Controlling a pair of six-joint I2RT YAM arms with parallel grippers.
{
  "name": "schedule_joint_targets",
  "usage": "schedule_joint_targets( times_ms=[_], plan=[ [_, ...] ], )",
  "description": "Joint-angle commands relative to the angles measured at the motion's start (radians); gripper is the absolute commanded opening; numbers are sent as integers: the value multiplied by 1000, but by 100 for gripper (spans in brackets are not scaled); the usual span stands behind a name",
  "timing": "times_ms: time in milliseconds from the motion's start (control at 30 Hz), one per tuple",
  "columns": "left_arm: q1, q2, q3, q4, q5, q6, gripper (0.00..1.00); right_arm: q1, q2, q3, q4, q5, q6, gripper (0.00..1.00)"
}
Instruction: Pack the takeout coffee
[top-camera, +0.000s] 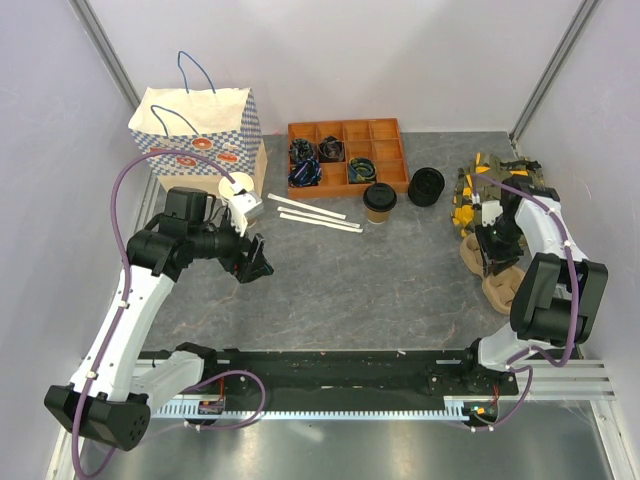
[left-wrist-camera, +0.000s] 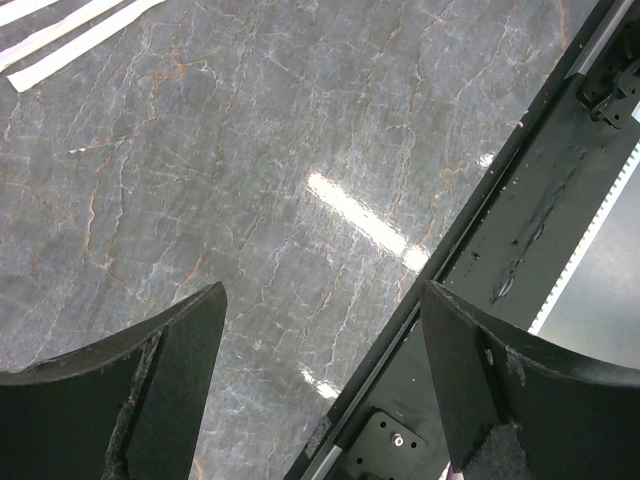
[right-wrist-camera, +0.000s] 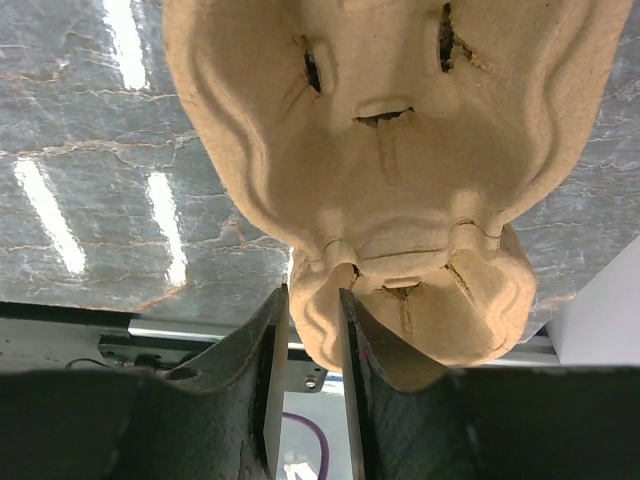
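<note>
The takeout coffee (top-camera: 380, 201), a tan paper cup with a black lid, stands upright mid-table in front of the orange tray. Far to its left, my left gripper (top-camera: 250, 262) hangs open over bare table, nothing between its fingers (left-wrist-camera: 180, 350). At the right edge my right gripper (top-camera: 492, 262) points down into a brown pulp two-cup carrier (top-camera: 497, 290). In the right wrist view its jaws (right-wrist-camera: 312, 292) stand narrow, one on each side of the rim of the pulp carrier (right-wrist-camera: 400, 150).
A blue-checked paper bag (top-camera: 200, 130) stands open at the back left. The orange compartment tray (top-camera: 390, 130) holds dark items. A stack of black lids (top-camera: 426, 186) lies beside it, white straws (top-camera: 315, 213) to the left, yellow-and-black packets (top-camera: 480, 185) at the back right.
</note>
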Motion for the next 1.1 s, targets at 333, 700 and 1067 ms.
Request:
schedule_joint_targets(
  times_ms=[333,700,1067],
  plan=[
    [5,6,-11,63,24,-38,85,-1,18,-32,46,35,44,34],
    [5,18,-14,77,24,-41,85,-1,20,-3,13,5,60,4],
    [5,18,-26,86,24,-42,85,-1,-37,63,-39,26,73,0]
  ],
)
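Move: The brown cup tray is the right hand's target: the half-open fingertips stand at its left rim, by the narrow waist, with the tray's middle about 3 cm to the right, 1 cm ahead and 2 cm below. The camouflage bag lies some 19 cm ahead and 5 cm right, the lidded coffee cup roughly 16 cm ahead and 27 cm left. From the left hand, the tray is about 55 cm right, 4 cm ahead and 16 cm below. The right fingers pinch the cup tray's left rim at the waist between its two wells. Pointing straight down, the right hand first sinks about 1 cm onto it, stays there while the fingers go from about a third open to shut, then starts back up by nearly 1 cm with the grip kept. ##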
